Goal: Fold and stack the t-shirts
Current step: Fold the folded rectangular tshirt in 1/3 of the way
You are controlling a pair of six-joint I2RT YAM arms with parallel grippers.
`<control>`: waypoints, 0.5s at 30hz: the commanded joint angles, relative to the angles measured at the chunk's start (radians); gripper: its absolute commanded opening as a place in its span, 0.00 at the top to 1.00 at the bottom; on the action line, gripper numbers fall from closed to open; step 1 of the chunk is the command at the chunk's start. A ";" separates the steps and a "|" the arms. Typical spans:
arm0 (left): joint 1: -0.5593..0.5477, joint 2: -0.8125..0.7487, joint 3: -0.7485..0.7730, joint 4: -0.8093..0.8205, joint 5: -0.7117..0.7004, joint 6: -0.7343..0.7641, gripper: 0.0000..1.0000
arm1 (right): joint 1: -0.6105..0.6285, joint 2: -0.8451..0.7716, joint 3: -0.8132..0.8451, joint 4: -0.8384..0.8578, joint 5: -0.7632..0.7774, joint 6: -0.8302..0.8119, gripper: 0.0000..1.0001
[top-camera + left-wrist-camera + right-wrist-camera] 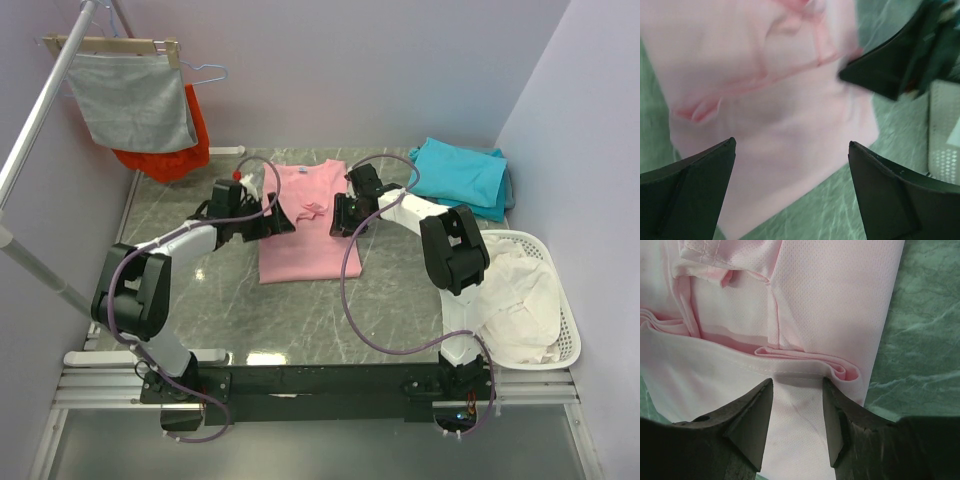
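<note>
A light pink t-shirt (305, 240) lies flat in the middle of the green marble table, its sides folded inward. My left gripper (283, 222) hovers over the shirt's left edge. In the left wrist view its jaws (791, 142) are open wide, with the pink shirt (765, 75) below and nothing between them. My right gripper (338, 216) is low on the shirt's right edge. Its jaws (797, 381) stand partly open with flat pink cloth (830, 300) between them, and a stitched hem lies across the tips. Folded teal t-shirts (460, 175) are stacked at the back right.
A white basket (572, 335) holding white cloth (510, 290) stands at the right. A grey cloth (135, 100) and an orange-red garment (170, 155) hang from a rack at the back left. The right gripper's dark finger (890, 70) shows in the left wrist view.
</note>
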 commanded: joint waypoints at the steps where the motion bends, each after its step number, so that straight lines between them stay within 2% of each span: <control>1: -0.001 0.001 -0.068 0.057 0.013 -0.008 0.01 | -0.011 0.017 0.030 0.020 0.010 -0.018 0.48; 9: -0.002 0.084 -0.013 0.120 -0.095 0.007 0.01 | -0.011 0.025 0.021 0.018 0.015 -0.024 0.48; 15: -0.002 0.182 0.070 0.081 -0.162 0.023 0.01 | -0.012 0.022 0.021 0.010 0.016 -0.029 0.48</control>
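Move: Under the open left hand lies the folded pink t-shirt; the left corner of its folded-over flap is roughly 4 cm ahead, 5 cm to the left and 9 cm below. The bunched sleeve bit lies some 8 cm ahead and 5 cm right, and the middle of the shirt's near edge about 7 cm back and 4 cm right, both at cloth height. From the right hand, the flap's left corner is about 15 cm left, 1 cm ahead and 1 cm lower. Sinking about 5 cm towards the left end of the flap, the left hand first draws back about 2 cm, then turns and reaches forward some 3.5 cm, edging slightly left as it goes on down, fingers wide open. Its contact with the cloth can't be made out. The right hand stays put, half open, fingertips resting on the flap just short of its edge. ##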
